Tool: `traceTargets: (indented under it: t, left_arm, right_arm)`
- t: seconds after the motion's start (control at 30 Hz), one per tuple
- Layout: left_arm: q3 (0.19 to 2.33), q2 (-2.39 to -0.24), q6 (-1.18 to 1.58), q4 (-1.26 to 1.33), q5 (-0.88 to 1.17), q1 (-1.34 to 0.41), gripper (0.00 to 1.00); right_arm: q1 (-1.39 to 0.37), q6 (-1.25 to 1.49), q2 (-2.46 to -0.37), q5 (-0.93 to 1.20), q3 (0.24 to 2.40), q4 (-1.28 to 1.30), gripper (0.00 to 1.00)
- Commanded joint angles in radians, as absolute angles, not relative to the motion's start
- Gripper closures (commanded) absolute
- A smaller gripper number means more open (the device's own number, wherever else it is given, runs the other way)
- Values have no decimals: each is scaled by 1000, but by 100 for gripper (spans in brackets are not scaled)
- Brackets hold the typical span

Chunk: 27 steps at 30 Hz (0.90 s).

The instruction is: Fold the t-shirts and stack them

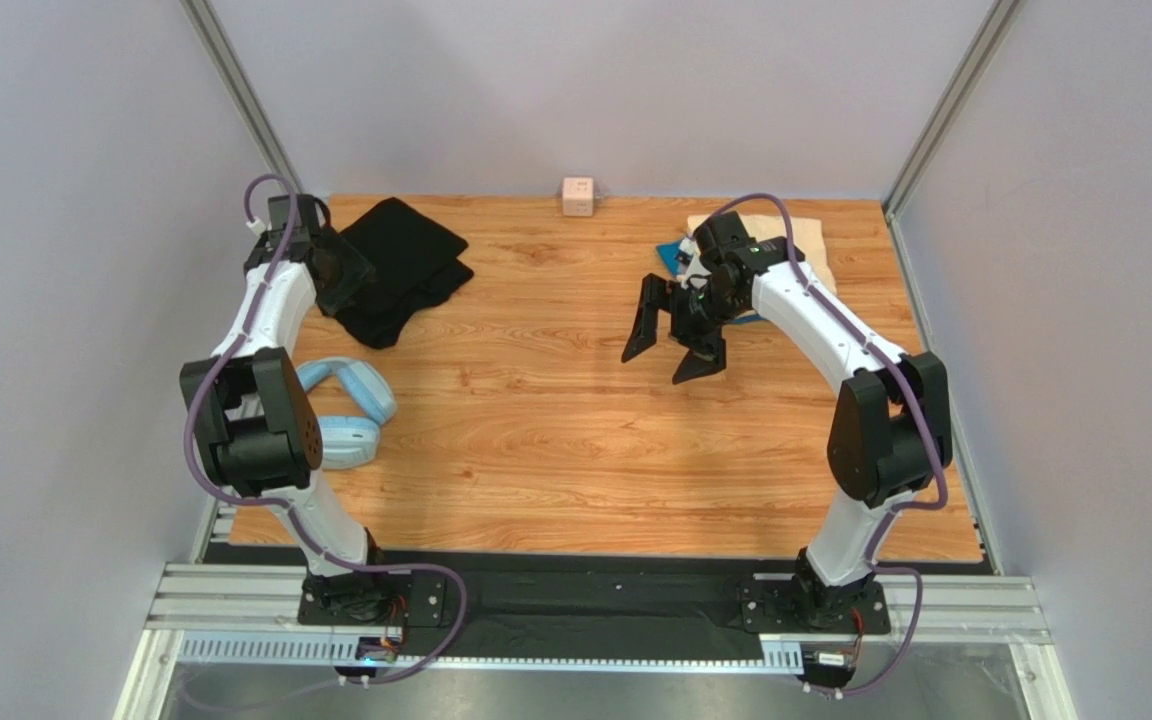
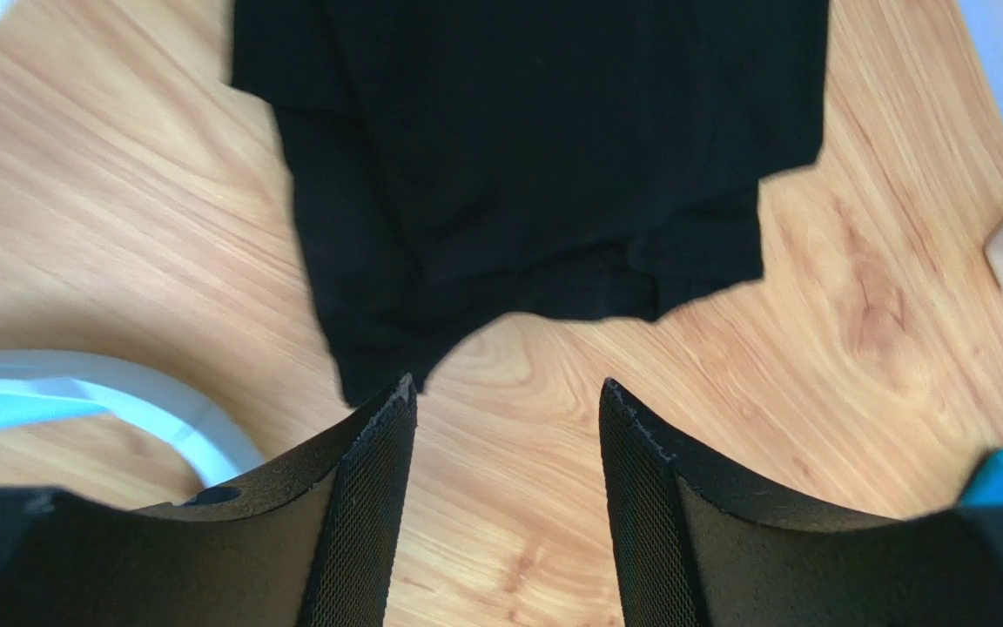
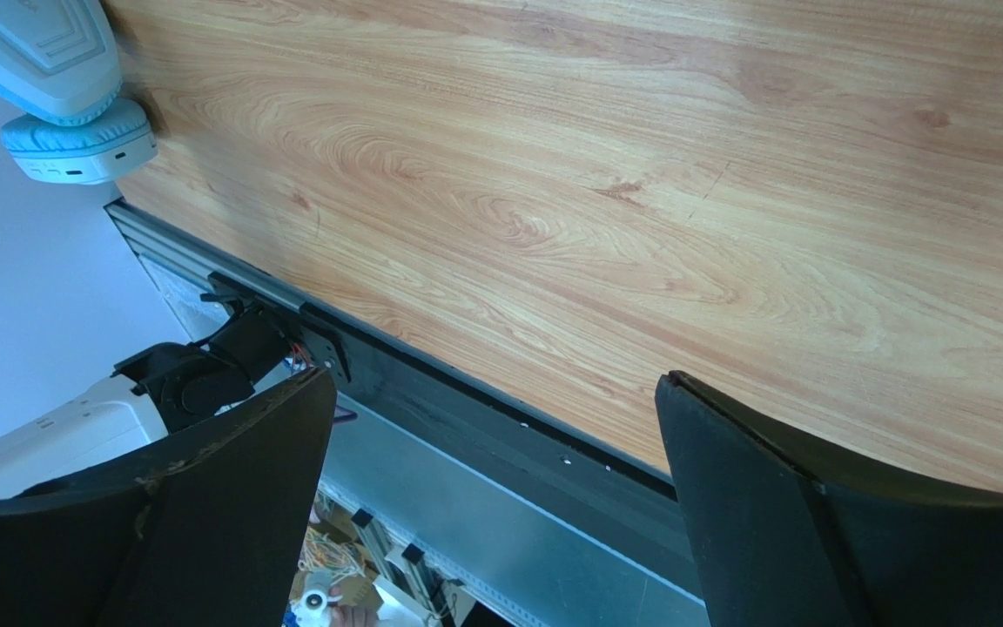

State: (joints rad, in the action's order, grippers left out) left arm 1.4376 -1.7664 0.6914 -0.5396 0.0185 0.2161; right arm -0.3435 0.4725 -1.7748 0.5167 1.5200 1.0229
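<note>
The black t-shirt (image 1: 408,267) lies folded at the back left of the table. My left gripper (image 1: 339,285) hovers at its left edge. In the left wrist view its jaws (image 2: 507,392) stand open over bare wood, just short of the black t-shirt's (image 2: 533,157) hem. The cream t-shirt (image 1: 811,249) lies at the back right, partly hidden by my right arm, with a corner of the blue t-shirt (image 1: 671,257) beside it. My right gripper (image 1: 674,342) hangs open and empty above the middle of the table, tilted toward the front edge (image 3: 494,385).
Light-blue headphones (image 1: 345,405) rest at the left edge, near the left arm's elbow; they also show in both wrist views (image 2: 101,392) (image 3: 62,92). A small pink cube (image 1: 578,195) sits at the back wall. The metal rail (image 3: 468,431) runs along the table's front.
</note>
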Motion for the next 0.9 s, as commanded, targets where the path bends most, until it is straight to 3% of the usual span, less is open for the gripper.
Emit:
traceTargets:
  t: [0.0, 0.23, 0.87]
  left_arm:
    - [1376, -1732, 752, -456, 40, 183, 40]
    - [1278, -1778, 825, -345, 67, 183, 40]
    - [1336, -1907, 816, -296, 61, 199, 40]
  right_arm:
    - [-339, 489, -1753, 540, 1490, 966, 0]
    - [-342, 479, -1758, 551, 1488, 980, 0]
    - [-341, 453, -1784, 531, 1525, 1057, 0]
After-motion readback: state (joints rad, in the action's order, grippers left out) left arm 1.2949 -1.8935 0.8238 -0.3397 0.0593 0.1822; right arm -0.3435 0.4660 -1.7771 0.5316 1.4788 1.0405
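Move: The left hand, empty and partly open, hangs about 13 cm above the near side of the black t-shirts; the middle of that pile lies some 11 cm ahead and 3 cm to its right. The headphones lie about 13 cm back and 2 cm to its left, and the pink box roughly 25 cm ahead and 33 cm to the right, both also well below. From the right hand the black t-shirts are about 27 cm ahead, 44 cm to the left and 14 cm below. Down towards the near corner of the black t-shirts goes the left hand: first a short shift of nearly 3 cm to its right, then a sink of about 8 cm in all, easing as it nears the cloth. Its left side dips slightly and the fingers stay parted as they were; no touch on the cloth can be seen. ##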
